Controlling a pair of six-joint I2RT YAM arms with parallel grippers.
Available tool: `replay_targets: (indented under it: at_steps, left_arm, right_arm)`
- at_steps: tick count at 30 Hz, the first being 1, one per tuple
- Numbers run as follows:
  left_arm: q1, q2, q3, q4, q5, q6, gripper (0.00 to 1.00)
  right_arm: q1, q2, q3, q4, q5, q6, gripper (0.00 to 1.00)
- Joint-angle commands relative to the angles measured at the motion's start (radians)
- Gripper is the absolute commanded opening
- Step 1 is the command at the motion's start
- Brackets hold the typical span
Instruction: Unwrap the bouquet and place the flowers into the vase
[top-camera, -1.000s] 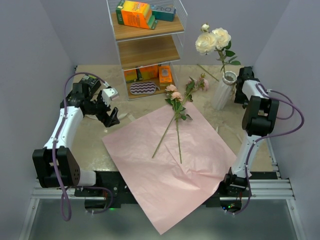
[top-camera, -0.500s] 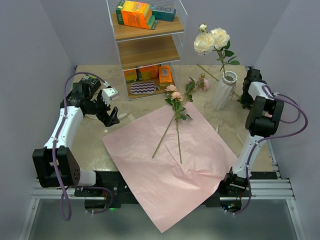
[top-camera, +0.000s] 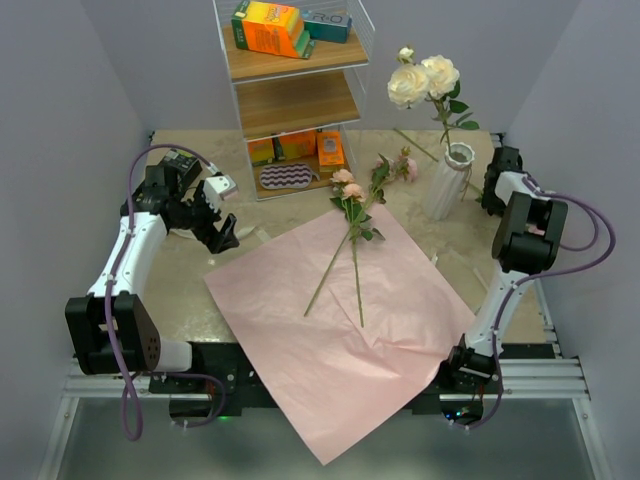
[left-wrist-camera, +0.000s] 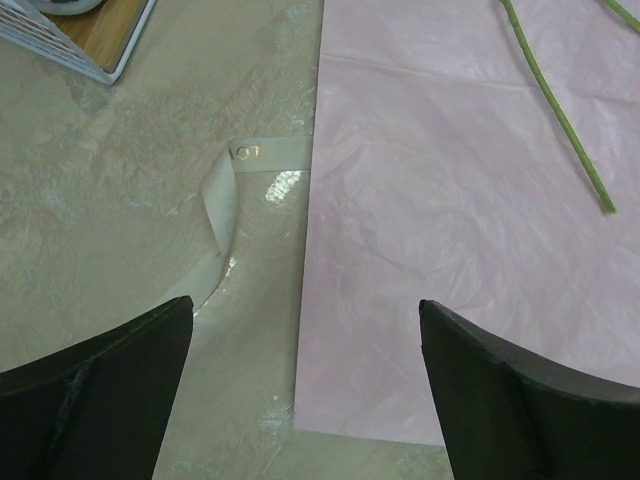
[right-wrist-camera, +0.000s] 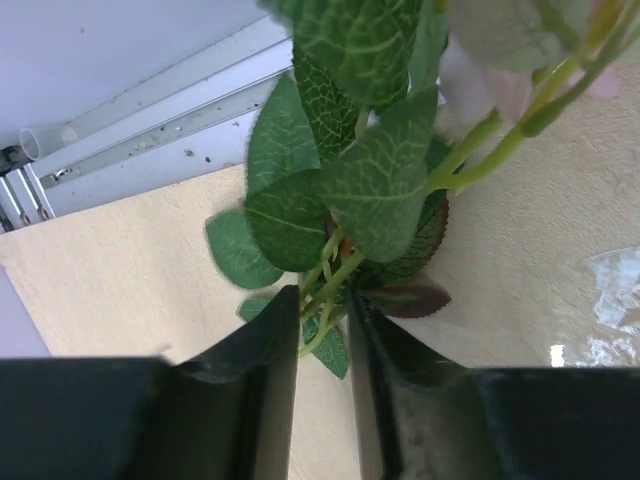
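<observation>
The bouquet's pink sheet (top-camera: 340, 330) lies spread flat on the table. Two pink flowers (top-camera: 352, 215) rest across its far corner, stems pointing toward me. The white ribbed vase (top-camera: 445, 185) stands at the back right with cream roses (top-camera: 420, 80) in it. Just right of the vase, my right gripper (top-camera: 489, 198) is low over the table. Its jaws (right-wrist-camera: 323, 300) are closed in on a leafy green stem (right-wrist-camera: 330, 275) lying there. My left gripper (left-wrist-camera: 305, 310) hangs open over the sheet's left edge, holding nothing.
A cream ribbon (left-wrist-camera: 225, 200) curls on the table beside the sheet's left edge. A wire shelf (top-camera: 290, 90) with orange boxes stands at the back centre. A grey wall (right-wrist-camera: 120, 50) and a rail run close behind the right gripper.
The right arm has swung slightly right, away from the vase, and its jaws have narrowed around the leafy stem. The left arm and the flowers on the sheet have not moved.
</observation>
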Motion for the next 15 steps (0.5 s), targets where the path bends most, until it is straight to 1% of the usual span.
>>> replay_targets:
  at_steps: [1,3,4,8,10,12,15]
  left_arm:
    - [0.009,0.007,0.018,0.019,0.007,-0.024,0.99]
    - [0.009,0.004,0.018,0.016,0.01,-0.023,0.99]
    - [0.011,0.001,0.015,0.013,0.01,-0.022,0.99]
    - [0.011,-0.014,-0.003,0.016,0.01,-0.016,0.99]
    - [0.011,-0.023,-0.011,0.016,0.011,-0.015,0.99]
    - [0.009,-0.032,-0.014,0.011,0.017,-0.01,0.99]
    - [0.011,-0.045,-0.019,0.006,0.022,-0.007,0.99]
  right_arm:
    - [-0.02,-0.023,-0.036,0.068,-0.02,-0.021,0.14]
    - [-0.02,-0.041,-0.065,0.115,-0.031,-0.041,0.03]
    - [-0.019,-0.059,-0.076,0.135,-0.043,-0.047,0.0]
    - [-0.014,-0.133,-0.136,0.233,-0.055,-0.107,0.0]
    - [-0.004,-0.171,-0.183,0.281,-0.032,-0.131,0.0]
    - [0.01,-0.23,-0.211,0.312,0.018,-0.187,0.0]
    - [0.038,-0.309,-0.228,0.313,0.109,-0.262,0.0]
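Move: Right between the right hand's half-closed fingertips, about 1 cm lower, lies the leafy stem of the fallen pink flower. The vase with the white roses stands roughly 16 cm to this hand's left and 1 cm back, its middle some 9 cm higher; the paper flowers lie about 35 cm left and 3 cm farther out, 2 cm lower. From the left hand, the stem is around 18 cm ahead, 78 cm right and 14 cm lower. Closing its fingers fully, the right hand pinches the leafy stem just above the table beside the vase, staying almost in place as they shut. Then it rises about 3 cm with the stem gripped, easing left towards the vase and slightly back, while the wrist turns some 5 to 10 degrees counter-clockwise and tips its fingers up a little. ##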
